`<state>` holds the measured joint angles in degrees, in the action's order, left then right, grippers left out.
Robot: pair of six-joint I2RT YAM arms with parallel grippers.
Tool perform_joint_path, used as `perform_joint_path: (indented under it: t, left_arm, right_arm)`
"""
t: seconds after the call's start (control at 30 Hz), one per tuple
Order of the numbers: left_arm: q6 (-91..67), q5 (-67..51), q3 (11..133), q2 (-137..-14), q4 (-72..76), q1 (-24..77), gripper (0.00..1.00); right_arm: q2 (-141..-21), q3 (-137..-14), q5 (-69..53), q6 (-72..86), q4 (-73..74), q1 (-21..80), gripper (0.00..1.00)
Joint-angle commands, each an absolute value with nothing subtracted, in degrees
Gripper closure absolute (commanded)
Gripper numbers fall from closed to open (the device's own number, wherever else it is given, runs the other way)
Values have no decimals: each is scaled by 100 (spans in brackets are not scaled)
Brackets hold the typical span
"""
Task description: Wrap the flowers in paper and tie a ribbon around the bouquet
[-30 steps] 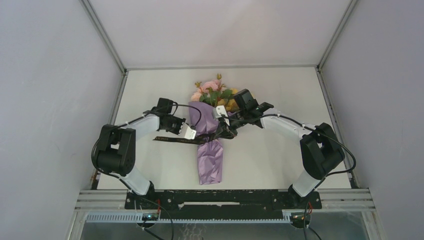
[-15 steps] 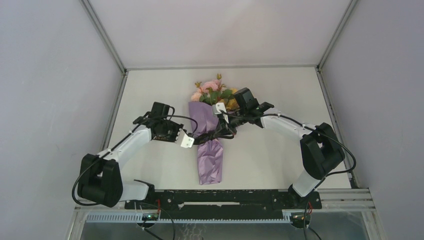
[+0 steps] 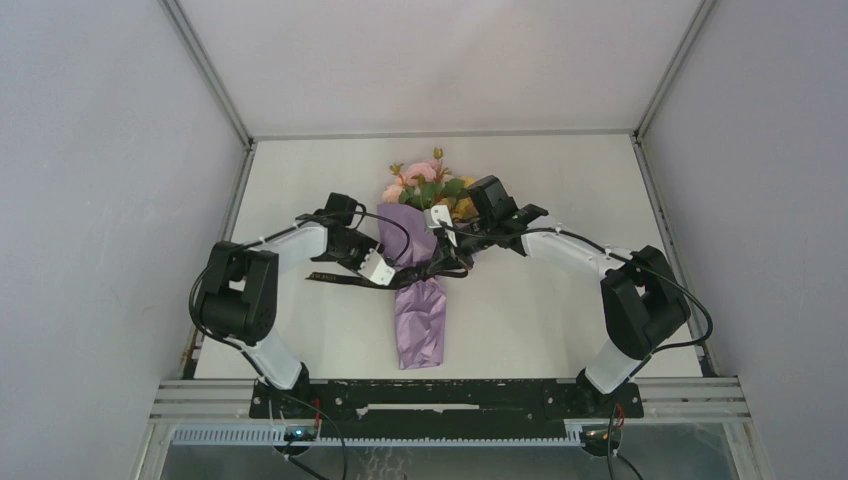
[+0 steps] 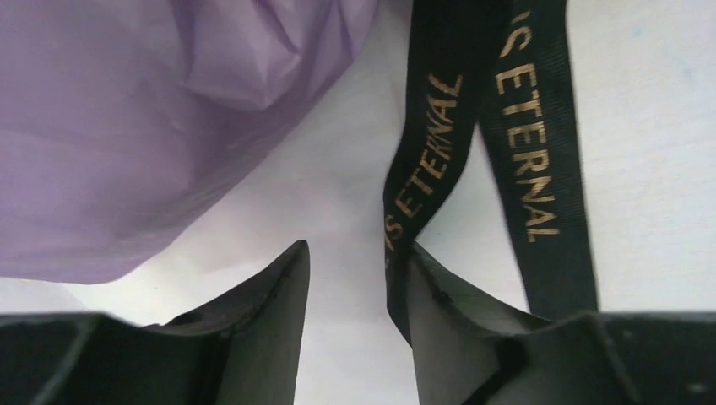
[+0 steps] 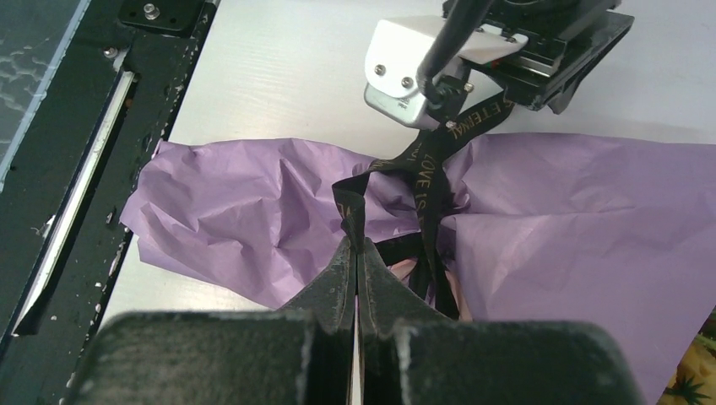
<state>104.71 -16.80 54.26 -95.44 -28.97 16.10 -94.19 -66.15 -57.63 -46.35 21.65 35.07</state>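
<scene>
The bouquet lies in the middle of the table. Its pink and yellow flowers [image 3: 425, 185] stick out of the far end of the purple paper [image 3: 420, 305] cone. The dark ribbon [image 3: 335, 278] with gold lettering circles the cone's waist, and one tail trails left on the table. My left gripper [image 3: 385, 277] hovers just left of the waist. It stands open [image 4: 356, 246], and one ribbon [image 4: 435, 152] strand rests against the inner face of its right finger, with paper [image 4: 152, 126] beside it. My right gripper [image 5: 355, 240] is shut on a ribbon [image 5: 426, 169] strand above the crumpled paper [image 5: 583, 211].
Grey walls enclose the white table [image 3: 560, 320] on three sides. A black rail [image 3: 440, 395] with the arm bases runs along the near edge. The left arm's white camera mount [image 5: 414, 84] shows at the top of the right wrist view.
My left gripper was shut and has opened, so it no longer pinches the ribbon. The left arm swung out toward the near left and came back beside the cone. The right gripper stayed put.
</scene>
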Motion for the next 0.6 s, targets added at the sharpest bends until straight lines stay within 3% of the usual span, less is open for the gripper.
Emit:
perform_joint_path:
  t: [0.0,0.07,0.17,0.27,0.43,0.57]
  left_arm:
    - [11030,-1661,5901,-9784,-3168,1589,56]
    - [11220,-1699,6028,-9851,-3488,1619,69]
    - [11779,-1551,6011,-9779,-3923,1685,99]
    - [12342,-1362,5687,-9467,-3961,1726,100]
    - [10895,-1883,5843,-8732,-4195,1803,100]
    - [10243,-2296,5958,-7885,-5693,2173,100]
  right_arm:
    - [-9230,-6672,-5758,-4748,2211,3496,100]
    - [-9233,-6671,-5736,-4803,2273,3476,100]
    - [-9230,-6680,-5771,-4796,2228,3403,100]
    - [-9229,-6680,-5788,-4664,2062,3363,100]
    - [-9275,-6679,-5641,-4108,1723,3361,100]
    - [-9333,-6680,-5313,-3286,1245,3338,100]
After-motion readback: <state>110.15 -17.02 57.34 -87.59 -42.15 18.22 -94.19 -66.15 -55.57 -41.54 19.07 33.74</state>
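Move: The ribbon strand to be gripped already stands against one finger of the open left gripper, only some 1 cm back and 1 cm left of the point between the pads, at the same height. The ribbon's flat tail lies about 6 cm behind that hand, the knot on the paper about 15 cm right and 6 cm back, and the purple paper's near corner 7 cm right and 7 cm ahead. From the right hand, the strand is roughly 18 cm left, 8 cm ahead and 13 cm lower. Staying low over the table, the left hand shuts its half-open fingers on the ribbon strand while turning about 10 degrees clockwise and easing slightly back. It then lifts the pinched strand about 5 cm, still drawing back a little. The right hand keeps its closed grip on the other ribbon part, drifting forward by 1 to 2 cm. ##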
